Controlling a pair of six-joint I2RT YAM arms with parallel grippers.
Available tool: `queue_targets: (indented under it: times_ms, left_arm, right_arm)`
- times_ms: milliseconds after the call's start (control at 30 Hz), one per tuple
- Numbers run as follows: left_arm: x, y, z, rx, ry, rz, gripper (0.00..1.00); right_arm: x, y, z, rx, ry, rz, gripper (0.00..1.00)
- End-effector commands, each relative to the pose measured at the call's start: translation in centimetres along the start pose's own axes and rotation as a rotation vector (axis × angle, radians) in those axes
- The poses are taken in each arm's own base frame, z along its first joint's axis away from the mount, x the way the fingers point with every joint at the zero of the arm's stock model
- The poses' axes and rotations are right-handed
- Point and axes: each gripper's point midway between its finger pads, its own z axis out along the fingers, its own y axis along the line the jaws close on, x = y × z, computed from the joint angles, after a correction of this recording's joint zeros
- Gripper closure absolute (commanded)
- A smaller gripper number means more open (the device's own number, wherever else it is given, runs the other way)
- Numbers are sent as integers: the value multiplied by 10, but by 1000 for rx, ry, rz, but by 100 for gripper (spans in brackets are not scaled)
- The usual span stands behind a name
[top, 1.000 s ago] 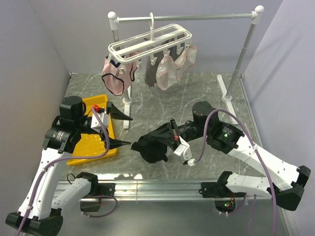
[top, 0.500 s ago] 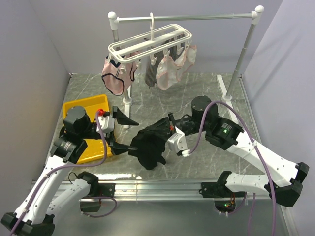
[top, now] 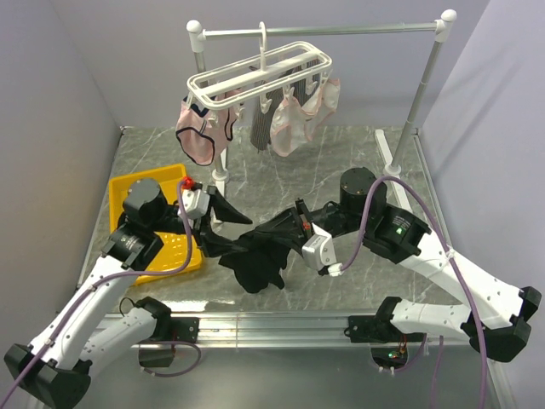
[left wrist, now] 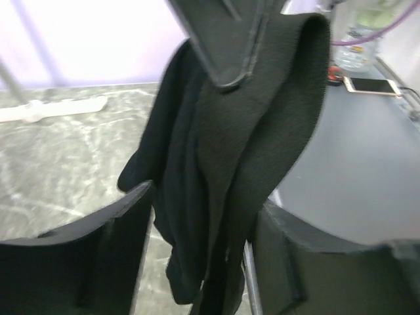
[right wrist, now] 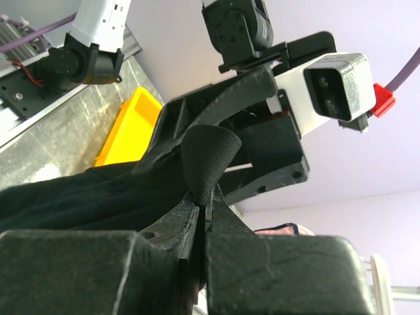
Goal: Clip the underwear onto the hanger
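Note:
The black underwear (top: pixel 255 256) hangs in a bunch above the table's middle, with my right gripper (top: pixel 288 227) shut on its upper fold. The right wrist view shows the fabric (right wrist: pixel 79 197) pinched at the fingertips of the right gripper (right wrist: pixel 205 203). My left gripper (top: pixel 232 232) has come in from the left. Its jaws are still apart, one on each side of the hanging underwear (left wrist: pixel 223 151), and marble shows beside the left finger. In its own view the left gripper (left wrist: pixel 203 216) straddles the cloth. The white hanger (top: pixel 260 72) hangs from the rail at the back.
Pale pink underwear (top: pixel 200 136) and a grey striped garment (top: pixel 260 128) hang from the hanger's clips. The grey rail stand (top: pixel 324 31) spans the back, with one post foot (top: pixel 220 183) near my left gripper. A yellow tray (top: pixel 136 192) lies at the left.
My left arm swung right until its fingers straddle the underwear, and the fingers have narrowed. My right gripper raised the underwear slightly and stayed shut on it.

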Motion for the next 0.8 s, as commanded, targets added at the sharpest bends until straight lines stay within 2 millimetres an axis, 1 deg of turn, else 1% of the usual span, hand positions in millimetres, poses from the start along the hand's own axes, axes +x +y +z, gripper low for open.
queue_targets:
  times_ms: [0,67,100,167,200,233,267,300,333,367,400,433,467,500,533,567,633,700,733,767]
  left_arm:
    - [-9,-13,7,77,-16,1,40]
    - [-8,-14,8,89,-17,-18,49]
    - [-6,-13,10,94,-13,-28,60]
    - [-5,-12,12,103,-5,-29,74]
    - [-2,-12,12,103,8,-52,96]
    - [-4,-9,12,82,8,-46,100]
    - [-5,-8,12,66,6,-44,99]
    - [-5,-4,11,37,4,-43,99]
    - [-7,5,11,-30,-2,-54,99]
    - [-11,11,8,-88,-11,-43,100]
    - [-10,17,6,-140,-5,-56,100]
    - [-9,30,1,-230,2,-44,100]
    - [-11,33,-3,-269,6,-25,100]
    - [-13,35,-6,-298,11,-17,100]
    - [-9,41,-10,-341,31,-1,100]
    - [-11,46,-15,-388,34,10,100]
    - [-13,52,-19,-434,37,18,100]
    - [-16,58,-23,-474,34,42,100]
    - [-20,61,-24,-490,17,61,100]
    - [-25,59,-26,-496,2,89,100]
  right_arm:
    - [-18,-10,1,19,-60,-56,100]
    - [-21,-10,2,17,-71,-59,100]
    - [-23,-11,2,15,-78,-62,100]
    - [-24,-8,3,7,-83,-62,100]
    - [-23,-8,3,8,-79,-64,100]
    - [-23,-8,2,10,-73,-63,100]
    - [-20,-6,2,12,-62,-43,100]
    - [-15,-7,0,32,-30,-23,92]
    - [-11,-10,-2,57,-4,10,86]
    - [-7,-11,-2,90,12,124,79]
    - [-4,-13,-5,117,34,189,62]
    - [10,-10,-8,148,104,304,55]
    - [15,-7,-11,156,135,348,50]
    - [24,-6,-16,178,174,391,39]
    - [31,-5,-21,215,207,462,36]
    - [39,0,-24,233,228,507,35]
    - [48,3,-33,274,255,607,36]
    - [55,5,-32,290,269,701,36]
    - [60,5,-33,329,277,820,36]
    - [61,2,-33,350,272,878,36]
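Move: The black underwear hangs from the right hand's shut fingertips and already runs between the left hand's part-open fingers. Its middle is about 3 cm to the left hand's right, 3 cm back and 7 cm below. The yellow basket is some 18 cm ahead of that hand, 27 cm to its left and 30 cm lower; the hanger is about 35 cm ahead, 4 cm right and 10 cm higher. From the right hand the underwear's middle lies 2 cm left, 3 cm back and 7 cm down. The left hand eases about a centimetre back and to its right, towards the right gripper, as its fingers close fully on the underwear's edge; it then carries that edge some 6 cm forward towards the hanger side, swinging its fingers about 20 degrees counter-clockwise towards forward. The right hand holds almost still with its pinch until the left has shut, then opens to roughly two thirds, releasing its grip, and goes about 5 cm forward and 3 cm down, rolling some 35 degrees and turning clockwise with the cloth's far end still close to its open fingers. ##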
